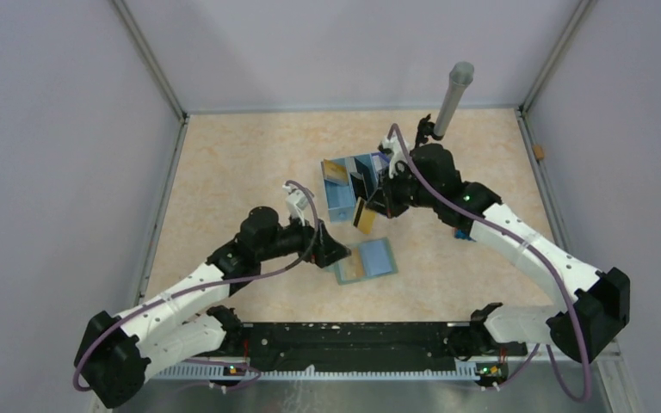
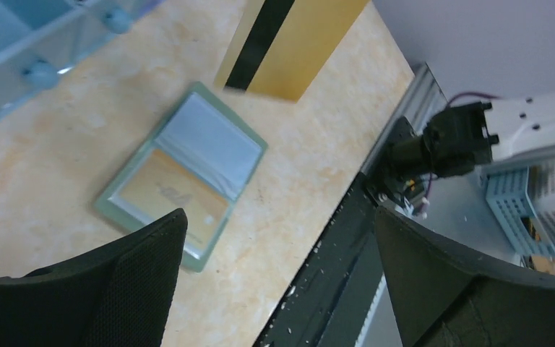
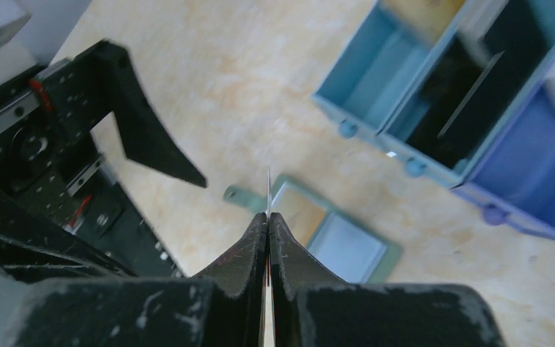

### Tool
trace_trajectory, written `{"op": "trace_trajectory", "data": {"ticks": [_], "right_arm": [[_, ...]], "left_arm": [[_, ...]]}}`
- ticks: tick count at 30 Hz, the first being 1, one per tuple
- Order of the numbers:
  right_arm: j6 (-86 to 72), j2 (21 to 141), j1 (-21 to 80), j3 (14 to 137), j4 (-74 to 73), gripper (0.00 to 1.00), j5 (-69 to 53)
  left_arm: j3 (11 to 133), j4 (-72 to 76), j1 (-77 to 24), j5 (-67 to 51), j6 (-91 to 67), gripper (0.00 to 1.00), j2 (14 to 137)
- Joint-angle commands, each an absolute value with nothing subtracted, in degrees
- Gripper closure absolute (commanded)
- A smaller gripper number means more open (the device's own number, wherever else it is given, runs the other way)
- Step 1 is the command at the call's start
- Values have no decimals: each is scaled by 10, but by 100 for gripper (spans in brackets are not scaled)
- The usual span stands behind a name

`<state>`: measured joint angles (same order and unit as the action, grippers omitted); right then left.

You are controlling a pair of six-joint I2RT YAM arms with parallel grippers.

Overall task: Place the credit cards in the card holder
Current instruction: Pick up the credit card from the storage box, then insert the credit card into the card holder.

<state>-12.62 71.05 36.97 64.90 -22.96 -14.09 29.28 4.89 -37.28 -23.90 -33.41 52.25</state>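
Note:
The card holder [image 1: 367, 261] lies open and flat on the table, grey-green rim, one light blue panel bare [image 2: 209, 141] and a gold card [image 2: 166, 191] in the other panel. My right gripper [image 1: 375, 205] is shut on a gold credit card [image 1: 364, 216] with a black stripe, held on edge above the holder. In the right wrist view that card [image 3: 268, 189] shows as a thin line above the closed fingertips [image 3: 256, 238], over the holder [image 3: 347, 242]. My left gripper [image 1: 337, 252] is open just left of the holder, nothing between its fingers [image 2: 144, 275].
A blue three-compartment tray [image 1: 342, 206] stands behind the holder with more cards [image 1: 336, 172] leaning inside. A grey post [image 1: 453, 99] rises at the back right. A black rail [image 1: 353, 340] runs along the near edge.

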Motion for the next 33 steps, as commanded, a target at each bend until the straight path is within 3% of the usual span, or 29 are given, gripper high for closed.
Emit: {"op": "trace_trajectory", "data": {"ticks": [1, 7, 13, 15, 17, 19, 22, 23, 26, 28, 30, 33], "right_arm": [[-117, 684, 371, 618, -255, 100, -355], [-107, 675, 371, 587, -248, 100, -452], [-110, 684, 371, 576, -213, 100, -528], [-109, 691, 371, 579, -217, 100, -527], [-105, 695, 371, 581, -223, 100, -518], [-113, 696, 371, 577, -217, 100, -502], [-137, 696, 371, 568, -193, 100, -477], [-150, 694, 371, 559, -178, 95, -470], [-190, 678, 371, 531, -129, 58, -450], [-218, 663, 371, 511, -97, 42, -432], [-251, 647, 371, 486, -56, 36, -428], [-299, 631, 371, 449, 14, 38, -428]], "left_arm": [[329, 90, -423, -266, -301, 1, 551], [322, 123, -447, -315, -310, 4, 572], [307, 159, -475, -362, -339, 30, 589], [294, 191, -478, -375, -365, 44, 588], [274, 240, -480, -390, -396, 76, 586], [254, 291, -481, -398, -421, 98, 585], [233, 318, -481, -386, -440, 100, 578], [227, 322, -481, -375, -445, 100, 575], [208, 346, -481, -344, -464, 100, 559], [194, 365, -481, -321, -474, 100, 544], [185, 373, -481, -292, -482, 100, 529], [179, 380, -481, -270, -489, 100, 512]]}}
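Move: The right hand already holds the gold credit card; its middle lies about 6 cm ahead of the left hand, 7 cm to its right and 3 cm higher. From the right hand, the left gripper, where the card is headed, lies some 8 cm back, 9 cm left and 6 cm lower. The card holder lies about 9 cm back of the right hand, 3 cm left and 19 cm down; the storage box about 13 cm ahead, 3 cm left. Back towards the robot by about 11 cm, a little left and down, the right hand carries the card to the left gripper, turning counter-clockwise and tipping down. The open left hand draws back about 8 cm and right 5 cm, turning clockwise some 20 degrees, and shuts on the card's edge; only then do the right fingers open and let go. ##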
